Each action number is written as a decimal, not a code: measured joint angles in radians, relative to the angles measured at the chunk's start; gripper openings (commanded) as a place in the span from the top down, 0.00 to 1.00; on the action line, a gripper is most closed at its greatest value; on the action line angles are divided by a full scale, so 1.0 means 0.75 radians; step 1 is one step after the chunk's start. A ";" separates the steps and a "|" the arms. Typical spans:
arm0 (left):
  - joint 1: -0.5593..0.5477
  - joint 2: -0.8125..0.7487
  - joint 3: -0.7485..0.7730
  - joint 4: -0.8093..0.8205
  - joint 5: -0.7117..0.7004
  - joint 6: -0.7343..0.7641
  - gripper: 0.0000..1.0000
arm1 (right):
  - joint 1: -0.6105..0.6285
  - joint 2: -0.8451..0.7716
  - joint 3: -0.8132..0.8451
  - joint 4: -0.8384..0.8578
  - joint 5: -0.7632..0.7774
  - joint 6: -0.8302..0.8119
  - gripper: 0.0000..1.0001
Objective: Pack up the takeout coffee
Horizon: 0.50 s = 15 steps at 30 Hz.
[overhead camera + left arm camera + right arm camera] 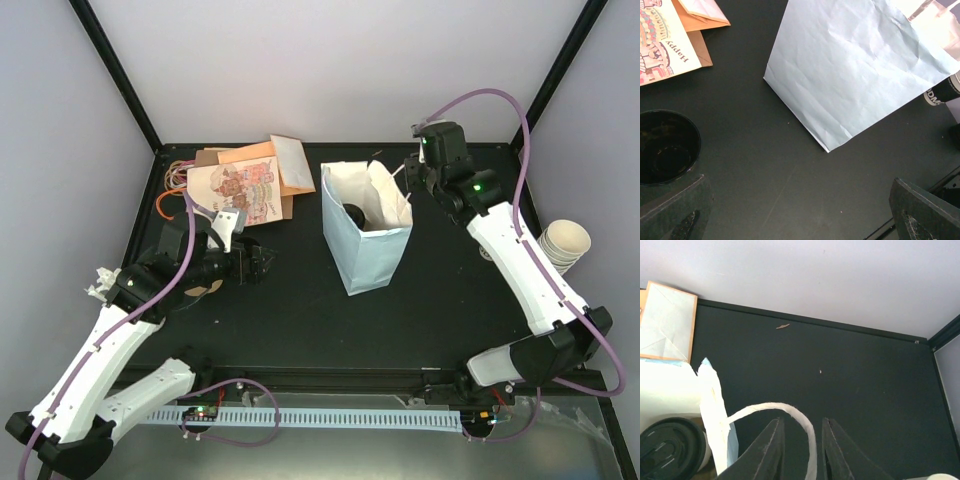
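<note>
The takeout coffee (355,215) stands inside the open pale blue paper bag (372,262), showing mostly as a black disc. In the right wrist view its black lid (670,447) sits low behind the bag's white wall (712,420). My right gripper (408,180) hovers at the bag's back right rim. Its jaws (801,422) stand slightly open, and the bag's white rope handle (765,407) runs between them with a gap on each side. My left gripper (262,262) is wide open to the bag's left, low over the mat (800,210), holding nothing.
Flat paper bags and a printed card (245,180) lie at the back left. A black round lid or dish (667,147) rests beside my left finger. A stack of lidless cream cups (565,245) stands at the right edge. Walls close the back and sides.
</note>
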 measured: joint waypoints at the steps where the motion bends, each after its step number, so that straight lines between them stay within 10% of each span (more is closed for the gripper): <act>1: 0.000 0.000 0.000 0.000 0.000 0.000 0.01 | 0.000 -0.001 0.000 -0.001 0.001 0.001 0.70; 15: 0.000 0.016 0.000 -0.002 -0.039 0.001 0.01 | -0.002 -0.010 0.099 -0.061 -0.238 0.009 0.34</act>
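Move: The takeout bag's nearer handle stands almost at the right gripper, its arch passing between the partly open fingers, roughly 1 cm left and 1 cm back. The bag itself is centred about 8 cm left, 4 cm back and 13 cm down, and the black-lidded cup inside it lies some 9 cm left, 1 cm back and 18 cm down. From the left gripper the handle is about 26 cm right, 15 cm ahead and 4 cm higher. Spread the right fingers further around the bag's handle, from about a quarter to a bit over half open. While they part, carry the right gripper about 2.5 cm left towards the bag's mouth and some 2 cm up, easing back a little, and turn it roughly 10 degrees, counter-clockwise with its left side rising. ##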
